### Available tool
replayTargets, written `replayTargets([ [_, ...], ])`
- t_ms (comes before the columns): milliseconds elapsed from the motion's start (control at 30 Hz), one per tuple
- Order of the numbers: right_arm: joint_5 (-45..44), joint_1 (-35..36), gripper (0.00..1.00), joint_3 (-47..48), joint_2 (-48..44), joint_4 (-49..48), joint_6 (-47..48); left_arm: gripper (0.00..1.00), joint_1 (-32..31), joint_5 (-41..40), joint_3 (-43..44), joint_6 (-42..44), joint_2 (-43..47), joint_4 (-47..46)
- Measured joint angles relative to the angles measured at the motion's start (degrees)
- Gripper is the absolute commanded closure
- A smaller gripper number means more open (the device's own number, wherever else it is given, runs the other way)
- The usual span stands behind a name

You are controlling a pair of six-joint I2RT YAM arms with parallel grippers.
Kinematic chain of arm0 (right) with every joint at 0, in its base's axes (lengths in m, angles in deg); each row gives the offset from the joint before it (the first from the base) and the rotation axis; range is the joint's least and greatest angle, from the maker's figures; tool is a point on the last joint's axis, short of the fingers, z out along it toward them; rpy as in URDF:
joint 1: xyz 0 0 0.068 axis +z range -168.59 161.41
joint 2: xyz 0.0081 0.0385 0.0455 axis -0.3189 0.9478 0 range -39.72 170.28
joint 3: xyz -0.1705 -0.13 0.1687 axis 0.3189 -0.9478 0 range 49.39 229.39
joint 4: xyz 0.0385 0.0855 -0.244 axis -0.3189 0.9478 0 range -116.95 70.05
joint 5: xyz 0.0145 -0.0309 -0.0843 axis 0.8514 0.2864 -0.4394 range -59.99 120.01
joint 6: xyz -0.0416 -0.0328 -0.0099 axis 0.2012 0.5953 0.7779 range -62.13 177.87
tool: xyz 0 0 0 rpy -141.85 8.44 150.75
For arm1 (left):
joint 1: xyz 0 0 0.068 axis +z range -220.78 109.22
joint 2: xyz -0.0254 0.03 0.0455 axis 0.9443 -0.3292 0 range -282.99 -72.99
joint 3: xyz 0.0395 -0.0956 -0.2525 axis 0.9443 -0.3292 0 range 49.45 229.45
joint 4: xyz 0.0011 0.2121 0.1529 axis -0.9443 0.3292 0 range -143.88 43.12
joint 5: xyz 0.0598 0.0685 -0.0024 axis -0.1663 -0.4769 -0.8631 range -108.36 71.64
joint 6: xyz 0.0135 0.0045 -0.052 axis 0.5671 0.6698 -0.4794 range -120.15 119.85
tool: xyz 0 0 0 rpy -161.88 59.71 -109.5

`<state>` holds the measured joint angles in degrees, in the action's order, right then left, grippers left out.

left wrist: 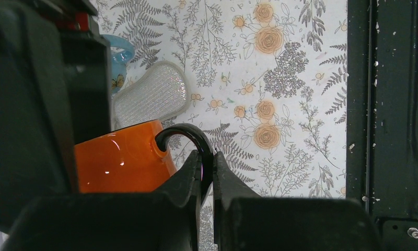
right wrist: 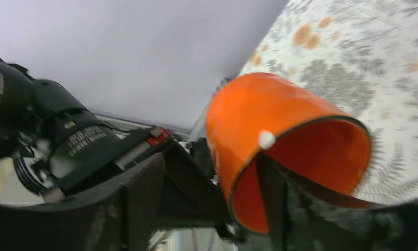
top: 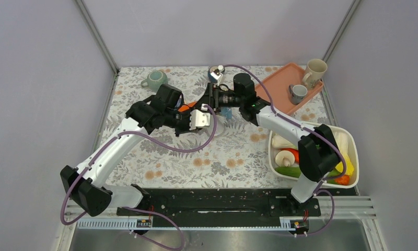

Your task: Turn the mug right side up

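Observation:
The orange mug with a black handle is held off the table between both arms, lying on its side. In the left wrist view its glossy body sits left of the jaws. My left gripper is shut on the handle. In the right wrist view the mug shows its open mouth toward the camera. My right gripper is open and straddles the rim: one finger is inside the mouth, the other finger is well outside the wall.
A green mug stands at the back left and a dark blue mug at the back middle. A salmon tray holds a beige mug and a grey mug. A white basket holds vegetables. A blue cup and a white scrubber lie below.

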<state>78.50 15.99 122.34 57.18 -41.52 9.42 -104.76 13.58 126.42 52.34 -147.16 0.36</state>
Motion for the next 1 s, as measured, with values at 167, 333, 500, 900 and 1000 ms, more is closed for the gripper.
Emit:
replayTargets([
  [167,3.08,2.60,1.00,2.58,3.76,-4.31,-2.75,1.00,-0.33,-0.31,-1.07,-0.17,1.16,-1.11],
  [333,3.19,2.14,1.00,3.08,3.34,-1.77,-0.87,0.31,-0.70,-1.03,-2.82,-0.17,3.50,-3.10],
  [500,-3.39,-0.63,1.00,7.50,0.11,20.55,15.78,0.04,-0.76,-1.36,-4.02,-5.18,8.11,-6.01],
  [900,-28.26,-12.83,1.00,33.38,-6.43,61.13,52.61,0.01,1.68,-9.94,-18.71,-31.15,25.57,-22.03],
  [1000,-35.04,-16.87,1.00,35.91,-4.22,64.96,62.42,0.01,2.23,-14.12,-23.61,-35.91,27.15,-23.98],
])
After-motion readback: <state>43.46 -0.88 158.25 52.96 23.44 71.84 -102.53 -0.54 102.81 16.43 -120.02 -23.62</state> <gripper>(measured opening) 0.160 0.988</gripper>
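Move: The right hand, fingers pointing left, has the orange mug's rim between its open pads; the mug's middle lies about 6 cm left of it, 2 cm nearer the base and 2 cm lower. From that hand the blue mug stands some 13 cm ahead, 5 cm right and 22 cm below, and the tray about 20 cm ahead, 34 cm right and 27 cm below. The left hand already grips the black handle: the orange mug's body is 6 cm ahead and 1 cm left, level with it; the clear dish is 10 cm ahead, 12 cm right, 23 cm below. The right fingers pinch the orange mug's rim after easing a couple of centimetres farther left; the left fingers then open wide and let go of the handle, and that hand rises about 6 cm, then sinks and draws off left, turning counter-clockwise. The right hand carries the mug some 25 cm right, then also forward and up, towards the tray, its fingers swinging to point forward and down. ##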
